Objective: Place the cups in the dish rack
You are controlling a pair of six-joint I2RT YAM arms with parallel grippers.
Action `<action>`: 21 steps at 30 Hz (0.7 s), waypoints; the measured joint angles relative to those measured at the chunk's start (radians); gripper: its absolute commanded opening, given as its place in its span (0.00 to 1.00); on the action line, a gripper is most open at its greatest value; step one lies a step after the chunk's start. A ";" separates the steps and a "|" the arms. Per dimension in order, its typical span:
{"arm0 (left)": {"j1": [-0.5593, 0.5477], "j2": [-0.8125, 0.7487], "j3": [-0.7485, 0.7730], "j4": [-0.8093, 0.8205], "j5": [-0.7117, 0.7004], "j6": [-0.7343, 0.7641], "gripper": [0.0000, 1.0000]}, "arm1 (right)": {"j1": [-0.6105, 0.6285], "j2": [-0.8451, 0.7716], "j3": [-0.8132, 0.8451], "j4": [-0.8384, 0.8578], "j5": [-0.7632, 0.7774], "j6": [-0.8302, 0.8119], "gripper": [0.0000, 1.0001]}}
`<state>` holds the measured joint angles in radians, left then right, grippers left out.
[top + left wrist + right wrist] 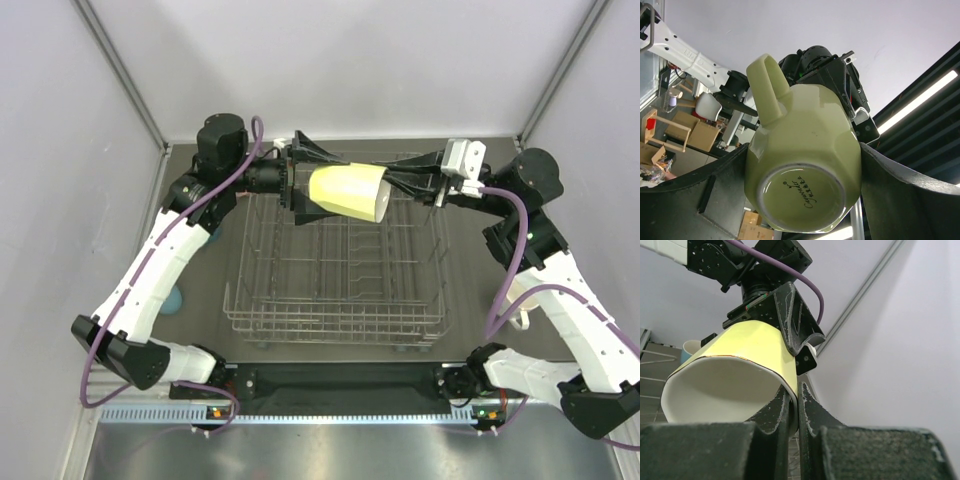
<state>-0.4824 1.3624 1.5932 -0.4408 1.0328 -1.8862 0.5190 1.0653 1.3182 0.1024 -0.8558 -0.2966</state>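
Note:
The yellow cup [348, 192] lies on its side in the air above the far edge of the grey wire dish rack [300, 312], held between both grippers. My left gripper [300, 193] is shut on the cup's base end; in the left wrist view the cup [805, 150] fills the space between my fingers [690, 200], with base and handle towards the camera. My right gripper [393, 190] is shut on the cup's rim wall [747, 347], one finger [772, 415] inside and one outside. The pink cup is out of view.
A light blue cup [174, 298] sits on the table left of the rack, partly behind the left arm, with something blue [212, 238] further back. A white handle [524, 316] shows right of the rack. Enclosure walls stand on three sides.

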 measured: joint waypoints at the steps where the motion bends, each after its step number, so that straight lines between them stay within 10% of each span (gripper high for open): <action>1: 0.000 0.000 0.000 0.000 -0.001 0.000 0.66 | 0.000 0.000 0.000 0.000 0.001 -0.001 0.00; 6: 0.000 0.000 0.002 0.013 -0.011 0.000 0.00 | 0.001 -0.001 0.000 0.002 0.011 -0.012 0.06; 15: -0.011 0.000 0.002 0.061 -0.054 -0.032 0.00 | 0.015 -0.017 -0.024 0.026 0.067 -0.048 0.29; 21: -0.013 0.000 0.002 0.082 -0.071 -0.039 0.00 | 0.019 -0.018 -0.048 0.032 0.097 -0.068 0.64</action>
<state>-0.4950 1.3624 1.5951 -0.3588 0.9623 -1.9247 0.5377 1.0470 1.2705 0.1349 -0.7586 -0.3641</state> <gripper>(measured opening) 0.825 0.530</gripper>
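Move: The yellow cup hangs in the air between my hands. Its middle is about 3 cm to the right of my left hand and level with it, and about 5 cm to the left and 3 cm back of my right hand, which pinches its rim. The dish rack's middle lies some 40 cm below my right hand, about 9 cm ahead and 4 cm left. The white mug stands about 33 cm to that hand's right, level fore and aft, some 44 cm down. My right hand lets go of the yellow cup's rim, spreading its shut fingers to about half open, one inside the mouth and one outside, while it eases roughly 1 cm forward and turns about 5 degrees clockwise. My left hand keeps its hold around the body near the base, drifting about 1 cm up and forward. ##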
